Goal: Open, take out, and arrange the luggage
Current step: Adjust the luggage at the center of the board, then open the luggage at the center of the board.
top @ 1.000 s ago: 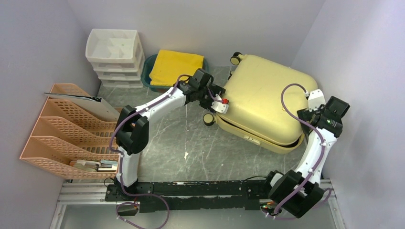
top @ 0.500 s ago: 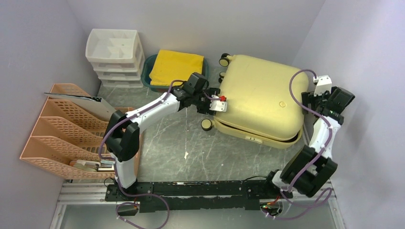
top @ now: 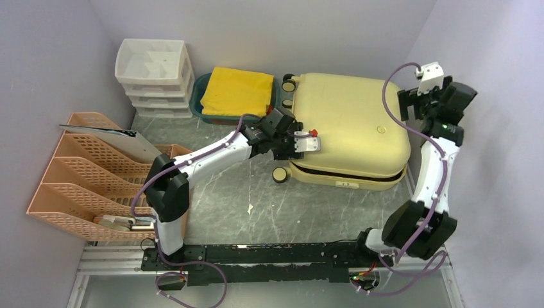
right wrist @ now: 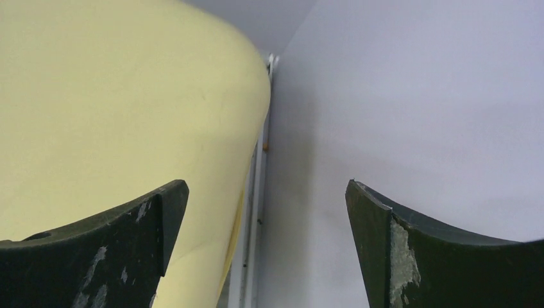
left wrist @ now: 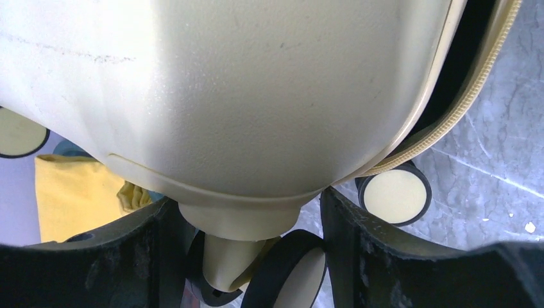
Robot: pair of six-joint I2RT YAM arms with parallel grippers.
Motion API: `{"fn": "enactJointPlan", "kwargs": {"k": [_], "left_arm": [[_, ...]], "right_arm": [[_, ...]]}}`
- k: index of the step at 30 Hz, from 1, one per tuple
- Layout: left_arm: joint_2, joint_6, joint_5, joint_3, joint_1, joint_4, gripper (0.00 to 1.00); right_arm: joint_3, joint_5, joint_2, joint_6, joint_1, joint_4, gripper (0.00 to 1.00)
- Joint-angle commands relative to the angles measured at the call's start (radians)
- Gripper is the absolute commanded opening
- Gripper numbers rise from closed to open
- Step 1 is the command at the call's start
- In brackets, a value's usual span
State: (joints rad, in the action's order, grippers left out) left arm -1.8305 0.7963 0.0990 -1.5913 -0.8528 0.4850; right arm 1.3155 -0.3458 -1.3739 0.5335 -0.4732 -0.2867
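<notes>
The luggage (top: 349,125) lies flat at the back right, a pale yellow hard shell with a dark gap along its near seam (top: 346,173). My left gripper (top: 295,144) is at its left corner. In the left wrist view the shell (left wrist: 256,83) fills the top, and the gripper (left wrist: 247,218) is shut on a caster wheel (left wrist: 295,269) and its yellow stem. A second wheel (left wrist: 393,196) rests on the table beside it. My right gripper (top: 414,102) hovers open by the luggage's far right corner. The right wrist view shows the shell (right wrist: 115,96) to the left of the gripper (right wrist: 266,192), with nothing between its fingers.
A teal tray (top: 197,96) holding a yellow cloth (top: 235,90) sits just left of the luggage's wheels. A white drawer unit (top: 154,77) stands in the back left corner, and an orange file rack (top: 96,173) runs along the left wall. The right wall (right wrist: 417,96) is close to the luggage.
The luggage has swung counterclockwise and now sits square to the back wall. My left gripper kept its hold on the corner wheel. My right gripper has moved farther back along the right wall.
</notes>
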Motion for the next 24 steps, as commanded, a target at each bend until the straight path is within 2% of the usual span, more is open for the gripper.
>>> {"fn": "enactJointPlan", "kwargs": {"k": [1, 4, 7, 12, 16, 20, 24], "left_arm": [[0.004, -0.11, -0.097, -0.173, 0.003, -0.268, 0.05], [-0.004, -0.131, -0.135, -0.262, 0.003, -0.274, 0.05], [-0.016, -0.118, -0.182, -0.325, 0.002, -0.305, 0.05], [-0.053, -0.07, -0.249, -0.408, 0.003, -0.388, 0.05], [-0.1, -0.044, -0.28, -0.483, 0.005, -0.433, 0.05], [-0.134, 0.014, -0.314, -0.526, 0.008, -0.494, 0.05], [-0.156, 0.061, -0.339, -0.541, 0.017, -0.559, 0.05]], "right_arm": [[0.211, -0.161, 0.163, 0.118, -0.003, -0.257, 1.0], [0.268, -0.399, 0.225, 0.35, 0.001, -0.486, 1.0], [0.256, -0.589, 0.278, 0.619, 0.035, -0.725, 1.0], [0.199, -0.632, 0.324, 0.815, 0.198, -0.92, 0.97], [0.176, -0.656, 0.31, 0.925, 0.271, -1.026, 0.88], [0.11, -0.577, 0.291, 0.913, 0.317, -0.974, 0.77], [-0.041, -0.414, 0.333, 0.812, 0.353, -0.726, 0.76]]}}
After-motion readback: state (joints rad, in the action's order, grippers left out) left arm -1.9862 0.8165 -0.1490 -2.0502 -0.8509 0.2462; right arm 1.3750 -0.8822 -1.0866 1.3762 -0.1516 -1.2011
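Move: The left hand already grips the lid's near caster; the luggage lid's middle lies about 16 cm to its right, 4 cm ahead and roughly level. The base's near caster is some 10 cm back, 5 cm left and 14 cm lower; the yellow cloth is about 12 cm ahead, 17 cm left and 8 cm lower. From the open right hand, the lid's middle is some 22 cm left, 9 cm back and 10 cm below. Left hand, still gripping the lid's caster, lifts about 18 cm and forward; right swings left-back over the case. ##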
